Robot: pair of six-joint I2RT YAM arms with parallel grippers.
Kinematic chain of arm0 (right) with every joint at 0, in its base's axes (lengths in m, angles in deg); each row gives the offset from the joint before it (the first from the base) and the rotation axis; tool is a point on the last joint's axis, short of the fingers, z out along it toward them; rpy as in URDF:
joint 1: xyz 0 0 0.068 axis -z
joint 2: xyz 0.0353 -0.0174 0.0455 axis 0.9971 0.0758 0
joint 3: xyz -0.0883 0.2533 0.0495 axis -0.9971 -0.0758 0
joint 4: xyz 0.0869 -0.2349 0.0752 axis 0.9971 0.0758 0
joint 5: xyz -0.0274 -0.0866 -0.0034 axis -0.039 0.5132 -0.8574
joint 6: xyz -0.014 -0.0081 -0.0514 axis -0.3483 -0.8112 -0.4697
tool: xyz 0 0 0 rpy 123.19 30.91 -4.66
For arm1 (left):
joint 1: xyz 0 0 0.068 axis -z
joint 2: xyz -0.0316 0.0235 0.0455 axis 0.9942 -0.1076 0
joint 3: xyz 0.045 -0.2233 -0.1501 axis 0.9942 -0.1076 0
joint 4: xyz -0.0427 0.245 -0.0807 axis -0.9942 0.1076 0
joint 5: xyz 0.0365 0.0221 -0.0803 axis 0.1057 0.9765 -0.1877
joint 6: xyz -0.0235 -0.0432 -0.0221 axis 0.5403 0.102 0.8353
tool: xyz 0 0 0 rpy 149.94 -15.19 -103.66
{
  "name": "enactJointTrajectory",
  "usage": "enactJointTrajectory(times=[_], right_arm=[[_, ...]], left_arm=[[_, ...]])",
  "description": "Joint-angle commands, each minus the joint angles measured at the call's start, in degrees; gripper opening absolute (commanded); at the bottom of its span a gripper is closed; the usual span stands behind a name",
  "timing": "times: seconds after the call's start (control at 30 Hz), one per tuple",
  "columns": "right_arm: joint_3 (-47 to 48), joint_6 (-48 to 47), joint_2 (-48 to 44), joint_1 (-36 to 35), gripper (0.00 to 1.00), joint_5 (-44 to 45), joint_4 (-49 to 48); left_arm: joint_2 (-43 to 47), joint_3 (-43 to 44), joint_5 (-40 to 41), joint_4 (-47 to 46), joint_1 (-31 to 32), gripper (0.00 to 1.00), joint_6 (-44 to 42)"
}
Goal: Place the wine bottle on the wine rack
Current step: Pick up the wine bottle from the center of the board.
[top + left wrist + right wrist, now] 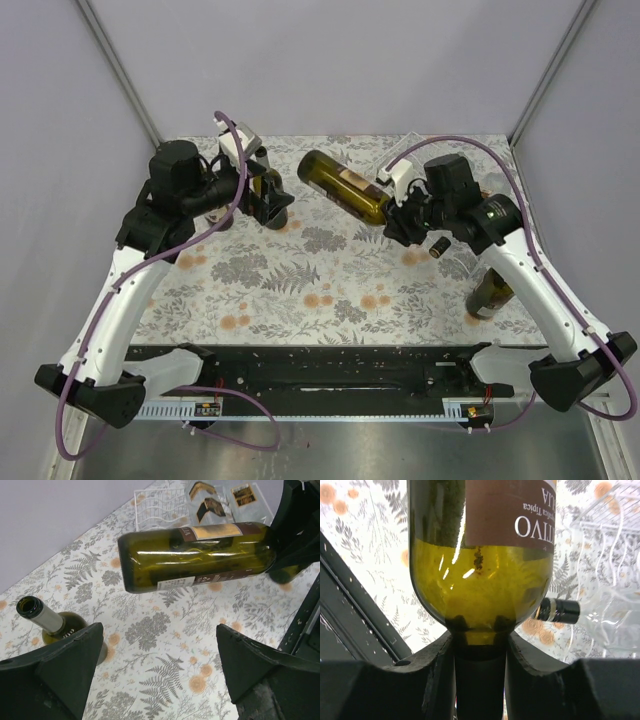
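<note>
The wine bottle (345, 188) is olive green with a brown label. It hangs level above the table, its base pointing left and toward the back. My right gripper (398, 218) is shut on its neck; in the right wrist view both fingers (437, 655) clamp the dark neck just below the shoulder of the wine bottle (480, 555). My left gripper (275, 205) stands open and apart from the bottle's base, nothing between its fingers (75, 650). The wine bottle (200, 555) crosses the left wrist view ahead. The clear wine rack (155, 507) (612, 555) sits at the back right.
An open green bottle (45, 622) stands by my left gripper. Another green bottle (490, 295) stands at the right, under my right arm. A dark capped bottle neck (560, 611) pokes out beside the rack. Grey walls close the back and sides.
</note>
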Motion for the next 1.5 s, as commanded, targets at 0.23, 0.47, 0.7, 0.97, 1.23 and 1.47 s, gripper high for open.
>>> enactJointTrajectory(times=[0.23, 0.47, 0.7, 0.97, 1.23, 1.47], right_arm=[[10.5, 0.6, 2.8, 0.5, 0.0, -11.9, -4.0], [9.9, -3.0, 3.3, 0.4, 0.0, -17.7, 0.9], [10.5, -4.7, 4.8, 0.4, 0.0, -21.4, 4.7], [11.2, -5.6, 5.0, 0.4, 0.0, -23.0, 6.7], [10.9, -5.2, 5.8, 0.4, 0.0, -26.8, 7.3], [10.6, -5.6, 4.8, 0.4, 0.0, -27.6, 7.7]], left_arm=[[-1.2, 3.3, -3.4, -0.8, 2.8, 0.99, -8.2], [-2.9, 8.9, -1.8, 12.2, 6.1, 0.99, -35.3], [-6.3, 10.7, -2.9, 20.1, 9.2, 0.99, -52.0], [-9.2, 8.6, -3.2, 22.0, 11.2, 0.99, -60.7], [-12.3, 4.9, 3.5, 18.9, 15.7, 0.99, -63.0], [-12.3, 0.1, 10.2, 14.7, 16.5, 0.99, -64.4]])
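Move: The held wine bottle's middle lies about 15 cm to the right of the empty left hand, 6 cm ahead and some 7 cm below it; a standing dark bottle is 11 cm ahead of that hand, 4 cm to its left and 20 cm lower. From the right hand, which grips the neck, the wine bottle's middle is 7 cm ahead, 12 cm left and 4 cm higher, and the wine rack's middle is 15 cm ahead, 13 cm right and 20 cm down. The open left hand first eases back and right a couple of centimetres, then sinks about 10 cm while edging on to the right, rolling its left side up and swinging clockwise (some 65 degrees of turn in all), so that its spread fingers come astride the base end of the bottle without closing. The right hand keeps its grip on the neck, lifts about 3 cm and shifts left, then draws back some 6 cm and sinks again, turning counter-clockwise and tipping down to bring the bottle to meet the left hand. ##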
